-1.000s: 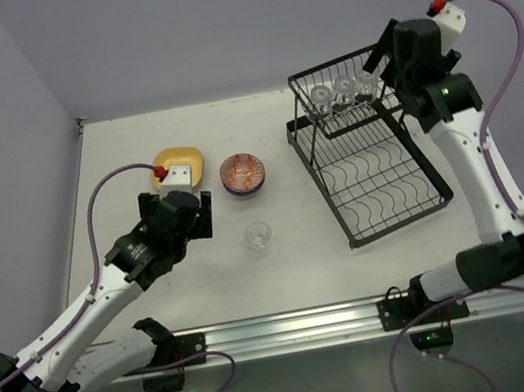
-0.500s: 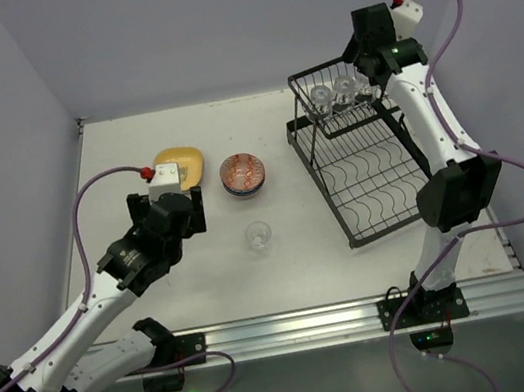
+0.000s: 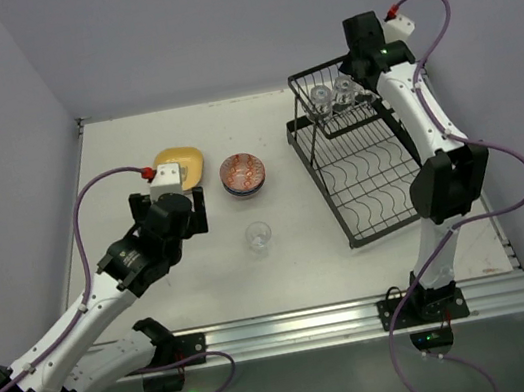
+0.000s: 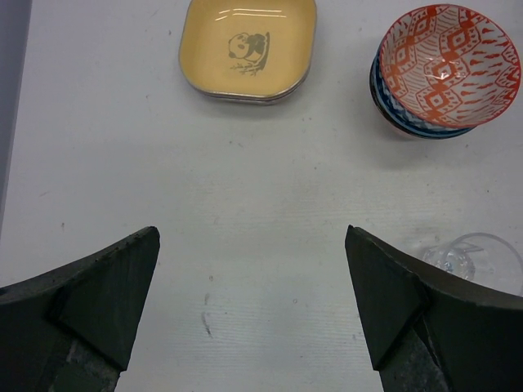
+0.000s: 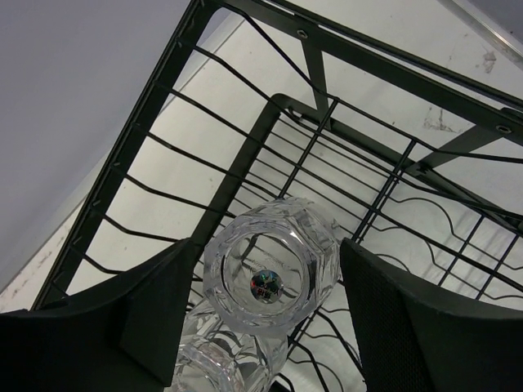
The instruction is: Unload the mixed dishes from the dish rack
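Observation:
The black wire dish rack (image 3: 368,162) stands at the right of the table. Clear glasses (image 3: 322,97) sit in its raised upper shelf. My right gripper (image 3: 354,74) hangs over that shelf. In the right wrist view its open jaws (image 5: 265,302) flank one faceted glass (image 5: 270,278) closely, a narrow gap showing on each side. A second glass (image 5: 222,363) lies just below it. My left gripper (image 3: 196,211) is open and empty (image 4: 253,302) above bare table. Ahead of it are a yellow plate (image 4: 248,45), a red-patterned bowl (image 4: 448,65) stacked on a blue one, and a lone glass (image 4: 472,257).
The rack's wavy-wire lower tray (image 3: 382,185) holds nothing. The yellow plate (image 3: 182,165), the stacked bowls (image 3: 243,174) and the single glass (image 3: 259,236) stand on the table left of the rack. Walls close in at the back and on both sides.
My right arm has swung left from beside the rack to above the upper shelf, onto the glasses. My left arm stayed nearly still.

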`<state>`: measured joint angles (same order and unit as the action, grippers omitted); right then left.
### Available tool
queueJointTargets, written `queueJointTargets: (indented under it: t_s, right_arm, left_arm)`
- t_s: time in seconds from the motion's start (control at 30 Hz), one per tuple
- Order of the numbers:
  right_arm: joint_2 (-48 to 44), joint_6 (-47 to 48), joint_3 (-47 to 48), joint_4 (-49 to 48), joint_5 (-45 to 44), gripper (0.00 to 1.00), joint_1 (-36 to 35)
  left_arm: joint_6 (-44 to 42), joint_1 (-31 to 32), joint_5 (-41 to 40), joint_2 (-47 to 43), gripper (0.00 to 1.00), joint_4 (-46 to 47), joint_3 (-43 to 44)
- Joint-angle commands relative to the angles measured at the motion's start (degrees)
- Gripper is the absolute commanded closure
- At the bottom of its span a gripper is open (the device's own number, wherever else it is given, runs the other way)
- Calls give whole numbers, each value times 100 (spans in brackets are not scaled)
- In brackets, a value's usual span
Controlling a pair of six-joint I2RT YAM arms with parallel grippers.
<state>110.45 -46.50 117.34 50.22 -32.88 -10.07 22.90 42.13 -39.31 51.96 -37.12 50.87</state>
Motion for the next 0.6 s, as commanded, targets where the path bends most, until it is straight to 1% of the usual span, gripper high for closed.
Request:
queueJointTargets:
  t_s: [0.0, 0.03, 0.1, 0.13, 0.2, 0.23, 0.27, 0.4, 0.43, 0.47, 0.57]
  right_arm:
    - [20, -246, 219, 15, -192, 27, 4]
    - [29, -272, 219, 23, -201, 35, 5]
    - [3, -298, 210, 15, -271, 41, 4]
    - [-6, -307, 228, 15, -297, 49, 13]
    - [-24, -307, 246, 6, -341, 58, 13]
    - [-41, -290, 289, 14, -359, 69, 13]
    - [-41, -281, 316, 15, -359, 73, 22]
    - [-138, -167, 465, 15, -385, 76, 13]
    - [-173, -132, 535, 15, -394, 80, 22]
    - [-304, -105, 570, 15, -412, 81, 22]
    - [-612, 35, 589, -125, -403, 92, 22]
  left_arm:
    - [-66, -12, -7, -72, 0, 285, -25]
    - [-66, -12, -7, -72, 0, 285, -25]
    - [-66, -12, 11, -72, 0, 285, -25]
    - [-66, -12, 20, -64, 0, 285, -25]
    - [-75, -12, 29, -72, 0, 293, -33]
    - [-75, -12, 29, -72, 0, 285, -25]
    - [-75, -3, 37, -72, 0, 293, -25]
    - [-75, -12, 37, -64, 0, 302, -25]
    - [-66, -12, 37, -64, 0, 294, -25]
    - [-57, -12, 46, -72, 0, 293, -16]
    - [-66, -12, 142, -107, 0, 320, 63]
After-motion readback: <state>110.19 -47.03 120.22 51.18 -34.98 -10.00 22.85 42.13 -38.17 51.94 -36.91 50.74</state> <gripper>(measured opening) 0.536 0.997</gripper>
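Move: The glass to be taken stands in the rack's upper tray, already between the right hand's open fingers, its middle some 2 cm below the hand point. A second glass is about 6 cm to the left and 1 cm back, a third about 11 cm left and 2 cm back; the tray's right rail runs some 9 cm to the right, level fore and aft, about 4 cm below. From the left hand the wanted glass lies roughly 24 cm ahead, 47 cm right and 3 cm higher. Staying almost in place, the right hand closes on the glass from both sides until its fingers stop against the walls, about half open. It then rises straight up about 2 cm, mostly near the end, keeping the grip and its forward-right downward slant, drawing the glass up from the upper tray. ##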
